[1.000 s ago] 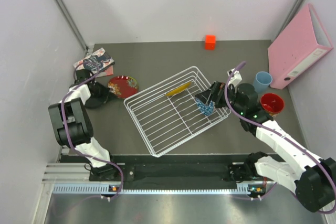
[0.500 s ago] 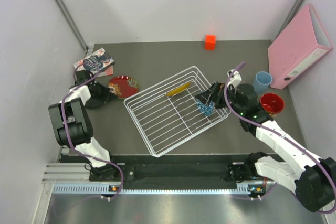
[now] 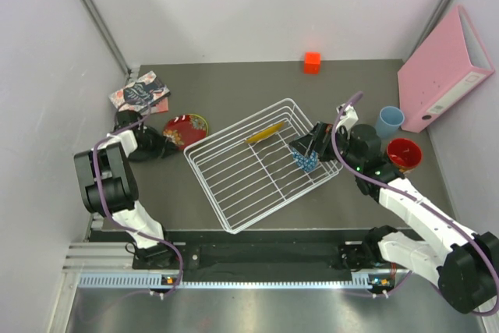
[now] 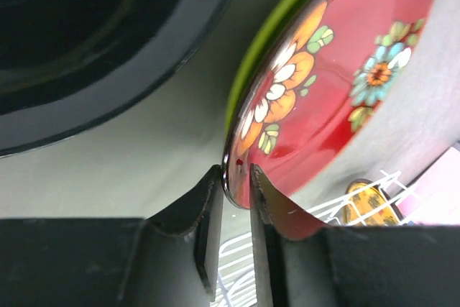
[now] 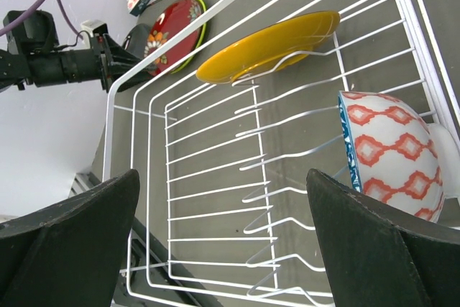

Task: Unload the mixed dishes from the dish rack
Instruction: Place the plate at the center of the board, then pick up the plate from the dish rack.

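The white wire dish rack (image 3: 242, 185) sits mid-table. A yellow plate (image 3: 265, 132) stands in its far slots and a patterned bowl (image 3: 306, 160) rests at its right end. My right gripper (image 3: 313, 144) hovers by the bowl (image 5: 392, 152), open wide and holding nothing (image 5: 223, 177). Left of the rack, a red flowered plate (image 3: 185, 129) lies on a lime green plate (image 4: 280, 34). My left gripper (image 4: 236, 177) straddles the red plate's rim (image 4: 330, 84), jaws only narrowly parted. A black plate (image 4: 86, 34) lies beside it. A light blue cup (image 3: 389, 121) and a red-lined mug (image 3: 404, 154) stand right of the rack.
A pink binder (image 3: 444, 68) leans at the far right corner behind the cup. An orange-red cube (image 3: 313, 61) sits at the back. A patterned book (image 3: 139, 93) lies at the far left behind the plates. Grey walls close in both sides.
The left gripper's jaws have parted slightly around the red plate's rim, and the arm and plate have edged a little to the right. The right arm has not moved.
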### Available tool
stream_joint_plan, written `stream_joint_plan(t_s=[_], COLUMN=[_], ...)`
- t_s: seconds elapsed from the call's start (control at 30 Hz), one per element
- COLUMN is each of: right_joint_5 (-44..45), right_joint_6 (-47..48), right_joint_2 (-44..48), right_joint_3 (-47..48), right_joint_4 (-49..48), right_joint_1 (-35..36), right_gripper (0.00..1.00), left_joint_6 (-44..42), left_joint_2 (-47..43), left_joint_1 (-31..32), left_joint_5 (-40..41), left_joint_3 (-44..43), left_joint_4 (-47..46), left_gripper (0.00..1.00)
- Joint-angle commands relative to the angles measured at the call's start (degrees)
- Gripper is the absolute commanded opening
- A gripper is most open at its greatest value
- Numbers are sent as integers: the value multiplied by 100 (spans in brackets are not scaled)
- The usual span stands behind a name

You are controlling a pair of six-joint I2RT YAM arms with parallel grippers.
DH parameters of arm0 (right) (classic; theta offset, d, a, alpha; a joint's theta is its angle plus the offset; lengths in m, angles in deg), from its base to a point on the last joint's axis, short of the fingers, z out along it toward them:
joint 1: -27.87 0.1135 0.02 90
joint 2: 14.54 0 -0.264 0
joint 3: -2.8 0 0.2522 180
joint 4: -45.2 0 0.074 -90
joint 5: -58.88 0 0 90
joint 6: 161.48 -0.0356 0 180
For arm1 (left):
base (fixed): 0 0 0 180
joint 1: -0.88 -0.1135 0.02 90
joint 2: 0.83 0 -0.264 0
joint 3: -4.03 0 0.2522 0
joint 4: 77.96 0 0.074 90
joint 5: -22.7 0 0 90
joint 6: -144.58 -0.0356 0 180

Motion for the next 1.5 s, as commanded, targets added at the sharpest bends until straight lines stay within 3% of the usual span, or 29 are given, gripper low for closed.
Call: stream_joint_plan(t_s=[0.0,0.4,0.73,0.93,1.0,1.03,1.07,1.13,1.17,1.33,1.47], right_joint_5=[-54,-80,-45,78,174,209,314,394,473,702,834], right_joint_6=[33,16,33,112,200,235,305,358,419,525,491], right_joint_2=[-20,-73,-46,-11,6,15,24,33,42,94,138], right_joint_3=[15,-3,76,278,410,454,567,700,848,1236,1333], right_joint_4=[-305,-375,-287,-24,108,230,292,450,451,855,934], right_joint_1=[15,14,15,6,15,23,15,15,6,15,15], right_gripper=[98,98,98,98,98,98,98,98,98,98,99], left_joint_6=[-82,-346,-180,-134,-354,-607,-749,-1222,-1364,-2619,-3885], left_joint_2=[20,-366,-2070,-2931,-3108,-3248,-3302,-3381,-3355,-2636,-1976], left_joint_1=[20,12,38,424,1036,1327,2035,2637,3040,4071,5324], left_joint_5=[-52,168,1091,1231,1529,2035,2275,2418,2218,1392,1915], left_joint_3=[24,-134,-608,-372,-598,-704,-801,-986,-995,-1145,-1241], left_joint_4=[-14,592,996,479,337,320,276,14,-345,-963,-1175], left_gripper=[29,33,38,41,47,54,67,77,99,99,99])
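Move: The yellow plate standing in the rack is about 33 cm to the left hand's right, 4 cm ahead and 4 cm higher. The red plate, at whose near rim the slightly open left fingers are, has its middle roughly 5 cm ahead and 6 cm right; the black plate is level ahead, 10 cm left. From the right hand the yellow plate lies some 14 cm ahead, 17 cm left and 11 cm below. Left hand leaves the red plate, rises some 20 cm, swings 23 cm right toward the yellow plate, opening wide. ##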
